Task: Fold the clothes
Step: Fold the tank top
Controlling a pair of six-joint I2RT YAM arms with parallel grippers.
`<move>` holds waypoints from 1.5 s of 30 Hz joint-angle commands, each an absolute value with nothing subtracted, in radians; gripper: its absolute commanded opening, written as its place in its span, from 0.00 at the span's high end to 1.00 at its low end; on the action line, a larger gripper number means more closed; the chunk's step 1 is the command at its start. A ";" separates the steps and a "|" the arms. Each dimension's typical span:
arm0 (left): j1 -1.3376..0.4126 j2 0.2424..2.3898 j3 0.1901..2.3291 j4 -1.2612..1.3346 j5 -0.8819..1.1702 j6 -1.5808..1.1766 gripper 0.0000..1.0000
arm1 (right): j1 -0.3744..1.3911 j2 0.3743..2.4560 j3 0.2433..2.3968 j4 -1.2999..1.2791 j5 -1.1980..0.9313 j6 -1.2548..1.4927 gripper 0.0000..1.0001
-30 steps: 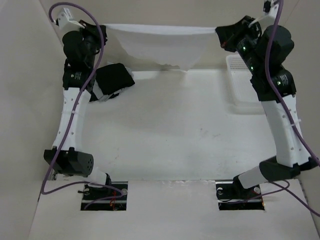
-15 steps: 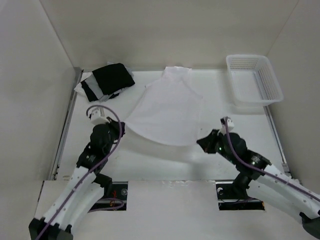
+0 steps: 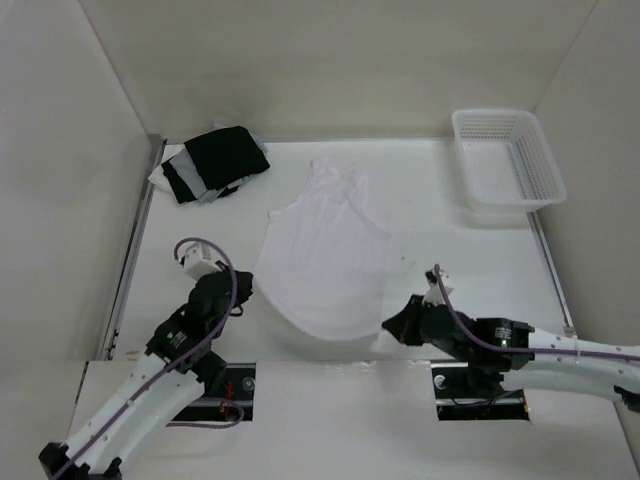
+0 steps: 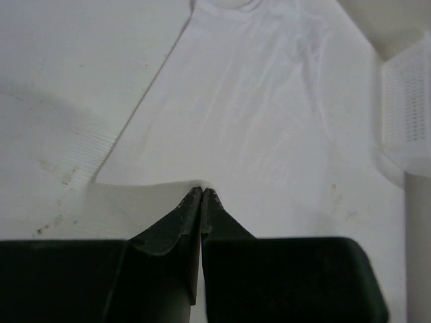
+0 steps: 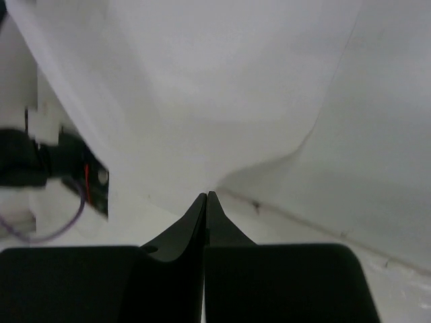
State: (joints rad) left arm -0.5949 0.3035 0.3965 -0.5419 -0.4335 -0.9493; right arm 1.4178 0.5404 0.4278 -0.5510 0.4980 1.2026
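Note:
The clothes (image 3: 325,255), a thin white garment, lie partly on the table, narrow neck end at the far side and wide hem held up at the near edge. My left gripper (image 3: 250,291) is shut on the hem's left corner. In the left wrist view its tips (image 4: 202,191) pinch the fabric's edge, and the clothes (image 4: 256,101) stretch flat away from them. My right gripper (image 3: 389,325) is shut on the hem's right corner. Seen from the right wrist, its tips (image 5: 206,195) meet the fabric, and the clothes (image 5: 222,87) rise in a taut sheet ahead.
A black-and-white pile of garments (image 3: 212,162) lies at the back left of the table. A white mesh basket (image 3: 507,160) stands at the back right; the basket (image 4: 407,114) also shows in the left wrist view. Both arms lie low by the near table edge.
A second ago both grippers held the garment stretched high at the back. They have pulled it down and toward the near edge, so its far part now lies on the table while they still hold the hem above it.

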 commanded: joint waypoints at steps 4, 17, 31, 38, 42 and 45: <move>-0.467 0.829 0.498 0.044 -0.485 -0.818 1.00 | 0.769 0.766 0.567 -0.194 0.200 0.789 1.00; -0.285 1.849 1.400 0.229 -0.341 -0.762 0.96 | 0.188 1.677 1.297 0.021 -0.166 0.672 1.00; -0.283 1.616 0.894 0.368 -0.331 -0.781 0.64 | 0.241 1.645 1.044 0.158 -0.046 0.709 0.72; -0.251 1.463 0.508 0.451 -0.151 -0.888 0.62 | 0.353 1.402 0.571 0.317 0.017 0.794 0.92; -0.237 1.459 0.468 0.454 -0.106 -0.904 0.60 | 0.378 1.368 0.468 0.339 0.058 0.824 0.70; -0.225 1.511 0.480 0.462 -0.107 -0.914 0.57 | 0.378 1.400 0.448 0.363 0.052 0.839 0.63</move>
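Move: Both hands already grip the tank top's hem corners above the table. From the left hand, the tank top's shoulder end lies about 35 cm ahead, 17 cm to the right and 13 cm below; the dark folded pile is 36 cm ahead and 9 cm left of that hand. From the right hand, the same shoulder end is about 45 cm ahead, 7 cm left and 10 cm below, while the white basket lies about 46 cm ahead and 28 cm right. Still pinching the hem, both hands sweep it forward over the tank top, left some 40 cm, right nearly 50, the right turning about 25 degrees clockwise; both open to let go at the far end. They then draw back roughly 25 cm while sinking close to the table, the right fingers narrowing and reopening, towards the near fold's corners. ##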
